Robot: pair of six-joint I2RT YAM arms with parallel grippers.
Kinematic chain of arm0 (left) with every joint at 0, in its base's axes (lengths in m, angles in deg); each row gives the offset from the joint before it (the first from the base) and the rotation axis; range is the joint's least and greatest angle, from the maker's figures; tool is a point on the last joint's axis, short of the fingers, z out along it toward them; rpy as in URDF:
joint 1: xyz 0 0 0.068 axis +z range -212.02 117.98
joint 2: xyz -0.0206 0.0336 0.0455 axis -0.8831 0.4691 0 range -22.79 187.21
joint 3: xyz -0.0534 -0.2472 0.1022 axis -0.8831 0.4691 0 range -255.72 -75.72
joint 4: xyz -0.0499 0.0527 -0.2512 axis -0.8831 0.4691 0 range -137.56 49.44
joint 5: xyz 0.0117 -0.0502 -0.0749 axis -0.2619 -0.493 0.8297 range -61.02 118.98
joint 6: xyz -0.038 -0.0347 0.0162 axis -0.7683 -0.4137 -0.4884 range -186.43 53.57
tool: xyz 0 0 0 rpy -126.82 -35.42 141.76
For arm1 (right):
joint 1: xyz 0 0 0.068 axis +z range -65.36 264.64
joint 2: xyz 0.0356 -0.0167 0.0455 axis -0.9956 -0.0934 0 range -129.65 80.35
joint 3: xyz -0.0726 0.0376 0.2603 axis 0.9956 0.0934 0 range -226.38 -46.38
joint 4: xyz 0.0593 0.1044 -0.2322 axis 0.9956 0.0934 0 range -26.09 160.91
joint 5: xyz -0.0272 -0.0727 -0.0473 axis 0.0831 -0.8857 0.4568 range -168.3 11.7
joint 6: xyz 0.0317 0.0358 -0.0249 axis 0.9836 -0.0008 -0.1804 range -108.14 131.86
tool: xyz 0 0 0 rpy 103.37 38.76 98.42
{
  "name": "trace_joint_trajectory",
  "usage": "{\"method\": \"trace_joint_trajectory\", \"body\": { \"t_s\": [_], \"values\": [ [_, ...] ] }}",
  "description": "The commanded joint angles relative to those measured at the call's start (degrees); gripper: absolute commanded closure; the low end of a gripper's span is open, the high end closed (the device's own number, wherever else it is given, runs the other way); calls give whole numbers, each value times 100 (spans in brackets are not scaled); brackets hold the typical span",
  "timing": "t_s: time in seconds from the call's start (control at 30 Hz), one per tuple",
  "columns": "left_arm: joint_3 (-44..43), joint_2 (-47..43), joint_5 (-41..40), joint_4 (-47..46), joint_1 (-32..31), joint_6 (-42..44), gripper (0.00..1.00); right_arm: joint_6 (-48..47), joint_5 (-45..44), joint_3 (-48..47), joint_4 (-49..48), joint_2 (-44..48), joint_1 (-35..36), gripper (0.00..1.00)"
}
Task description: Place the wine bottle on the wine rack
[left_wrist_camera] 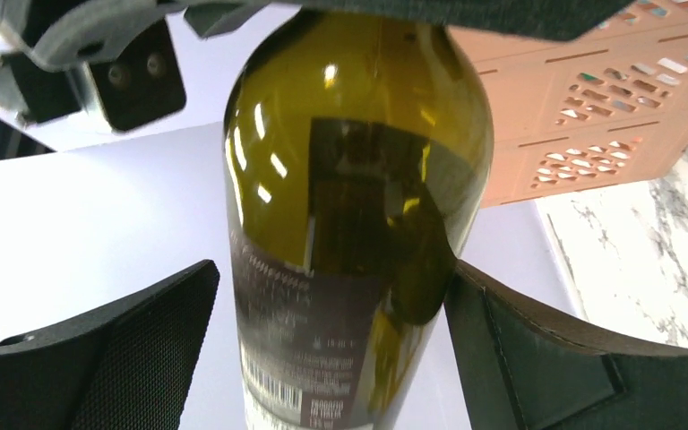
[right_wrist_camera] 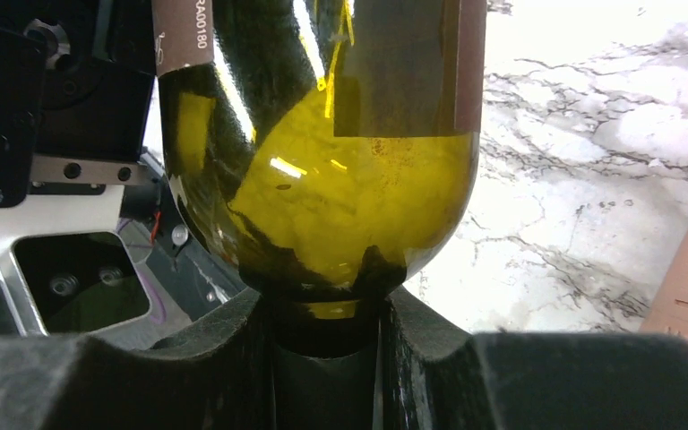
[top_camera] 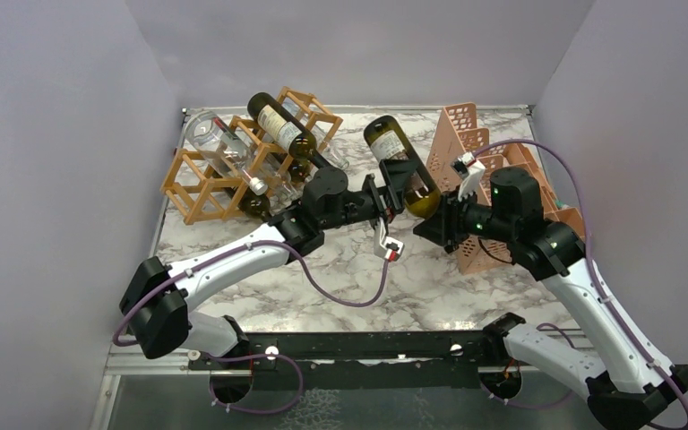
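Observation:
The dark green wine bottle (top_camera: 392,148) hangs tilted above the marble table, base toward the back. My right gripper (top_camera: 436,222) is shut on its neck, and in the right wrist view its fingers (right_wrist_camera: 215,367) clamp just below the bottle's shoulder (right_wrist_camera: 322,188). My left gripper (top_camera: 400,182) stands open around the bottle's body (left_wrist_camera: 358,206). Its left finger (left_wrist_camera: 125,349) is clear of the glass, and its right finger (left_wrist_camera: 537,358) is close against it. The wooden wine rack (top_camera: 199,190) stands at the back left.
The rack holds a dark bottle (top_camera: 279,127) and a clear bottle (top_camera: 219,143). A pink plastic crate (top_camera: 479,148) stands at the back right, just behind my right arm, and shows in the left wrist view (left_wrist_camera: 591,125). Grey walls close in on three sides.

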Motion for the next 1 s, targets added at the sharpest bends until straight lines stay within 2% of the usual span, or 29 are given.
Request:
{"method": "trace_joint_trajectory", "body": {
  "t_s": [0.0, 0.1, 0.3, 0.43, 0.5, 0.57, 0.8, 0.97],
  "values": [
    [201, -357, -85, -446, -11, -328, 1, 29, -432, -44, -738, 352, -11, 99],
    [274, -500, -217, -466, -10, -794, 1, 115, -679, -17, -829, 411, -10, 99],
    [641, -1034, -631, -637, -9, -2677, 1, 226, -767, 168, -1247, 446, -6, 99],
    [905, -1548, -1224, -898, -7, -5078, 1, 186, -771, 237, -1340, 360, -6, 99],
    [786, -1705, -1737, -884, -12, -6445, 1, 164, -725, 301, -1396, 335, -6, 99],
    [663, -1829, -1996, -744, -7, -7375, 1, 168, -622, 388, -1450, 318, -6, 99],
    [408, -2088, -1663, 369, -11, -9345, 1, 282, -118, 960, -1756, 463, -6, 99],
    [398, -2431, -2995, 941, -9, -10323, 1, 162, 266, 1113, -1710, 350, -6, 99]
  ]
}}
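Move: Around the body of the wine bottle, the left hand stands with its fingers already open, the bottle's middle only about 1 cm to its right. The bottle on the rack lies some 15 cm ahead, 25 cm left and 10 cm lower. From the right hand, which grips the bottle's neck, the bottle's middle is about 7 cm ahead, 6 cm left and 3 cm higher; the pink basket lies roughly 12 cm ahead, 13 cm right and 12 cm below. Backing off the bottle with its fingers still wide open, the left hand goes about 9 cm left, rising and drawing back some 4 cm each, while its wrist rolls nearly 90 degrees about the fingers' line, the fingers still pointing right but more forward. The right hand keeps its grip on the neck, easing slightly forward before sinking about 5 cm in all. ##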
